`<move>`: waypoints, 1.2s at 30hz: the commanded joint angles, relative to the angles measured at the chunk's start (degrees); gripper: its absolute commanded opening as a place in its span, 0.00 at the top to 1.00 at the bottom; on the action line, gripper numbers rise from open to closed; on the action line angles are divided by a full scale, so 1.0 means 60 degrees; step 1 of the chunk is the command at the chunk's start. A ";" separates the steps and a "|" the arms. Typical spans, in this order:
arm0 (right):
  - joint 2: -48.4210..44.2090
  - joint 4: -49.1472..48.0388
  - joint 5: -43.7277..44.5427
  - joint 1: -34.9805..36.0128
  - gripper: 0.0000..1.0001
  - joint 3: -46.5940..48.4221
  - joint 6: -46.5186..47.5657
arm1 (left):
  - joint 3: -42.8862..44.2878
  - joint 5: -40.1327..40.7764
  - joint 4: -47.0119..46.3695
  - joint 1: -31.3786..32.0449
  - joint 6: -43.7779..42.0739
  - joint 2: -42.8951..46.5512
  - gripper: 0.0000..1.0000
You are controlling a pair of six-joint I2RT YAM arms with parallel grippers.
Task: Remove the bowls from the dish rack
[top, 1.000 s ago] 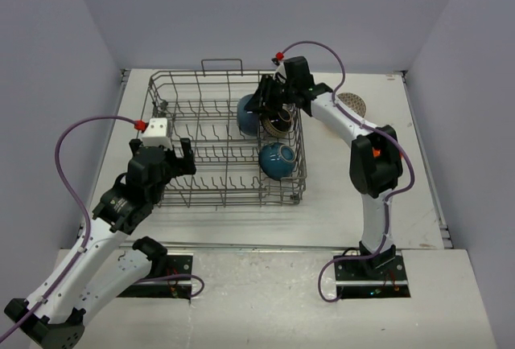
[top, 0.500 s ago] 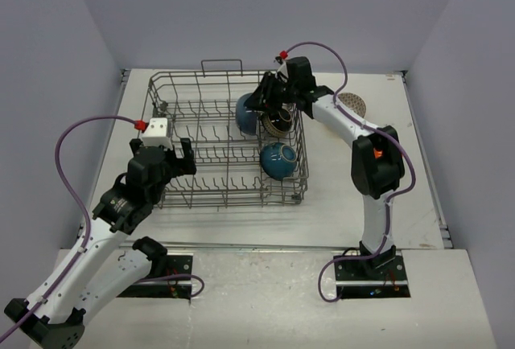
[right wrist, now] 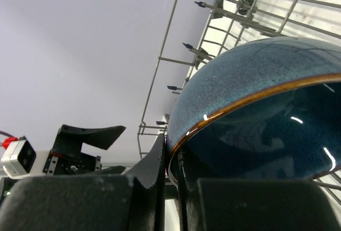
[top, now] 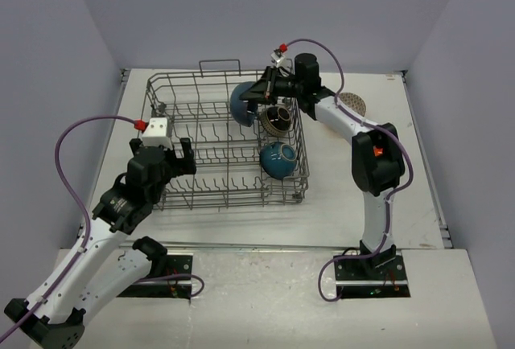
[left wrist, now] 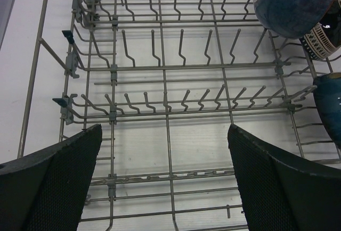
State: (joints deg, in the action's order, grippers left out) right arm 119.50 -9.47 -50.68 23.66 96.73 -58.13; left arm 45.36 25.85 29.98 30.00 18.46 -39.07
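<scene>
The grey wire dish rack (top: 201, 136) stands mid-table. My right gripper (top: 259, 94) reaches over its far right corner and is shut on the rim of a dark blue bowl (top: 240, 100), which hangs tilted above the tines. In the right wrist view the fingers (right wrist: 160, 159) pinch that bowl's (right wrist: 256, 108) orange-edged rim. Still in the rack are a black-and-cream patterned bowl (top: 278, 119) and a second dark blue bowl (top: 278, 161). My left gripper (top: 171, 158) hovers open over the rack's left side; its fingers (left wrist: 58, 183) have only bare rack wires (left wrist: 165, 108) between them.
A round patterned dish (top: 352, 104) lies on the table to the right of the rack, behind my right arm. The rack's wire handle loop (top: 220, 63) rises at its far edge. Purple cables arc off both wrists.
My right gripper has shut on the blue bowl's rim and lifted it up and toward the back of the rack. The left arm has not moved.
</scene>
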 commanded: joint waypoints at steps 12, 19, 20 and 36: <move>-0.0594 -0.2842 -0.1324 0.0231 1.00 -0.0872 -0.1883 | 0.0013 0.0321 -0.0367 -0.0093 0.0014 0.0286 0.00; -0.1546 -0.3138 -0.1675 0.0334 1.00 -0.0697 -0.2089 | 0.0013 0.0482 -0.0382 -0.0166 0.0044 0.0418 0.00; -0.1620 -0.3167 -0.1676 0.0348 1.00 -0.0697 -0.2104 | 0.0013 0.0482 -0.0382 -0.0166 0.0044 0.0418 0.00; -0.4124 0.0501 -0.0933 -0.0090 1.00 0.1132 0.0652 | -0.0002 0.0672 -0.0338 -0.0210 0.0088 0.0418 0.00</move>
State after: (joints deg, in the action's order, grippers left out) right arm 105.36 -14.83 -60.51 25.43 95.31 -66.70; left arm 45.36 28.14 29.95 29.26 18.48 -36.84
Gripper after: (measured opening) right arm 0.049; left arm 0.997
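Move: Held by its upper rim in the right fingers, the blue bowl has its middle roughly 5 cm below the hand, 2 cm to the left and 2 cm back. The black bowl sits about 9 cm right, 4 cm back and 13 cm below the hand; the teal bowl is another 14 cm nearer the base. On the counter, the patterned bowl stack is some 33 cm right, 4 cm ahead and 19 cm down. From the left hand the blue bowl is around 15 cm ahead, 19 cm right and 5 cm below. Keeping its pinch on the rim of the blue bowl, the right hand raises the bowl about 13 cm over the rack and draws it back some 9 cm, creeping at first, then speeding up with the climb steepening. The fingers, pointing left, tip up about 10 degrees and swing about as much counter-clockwise. ##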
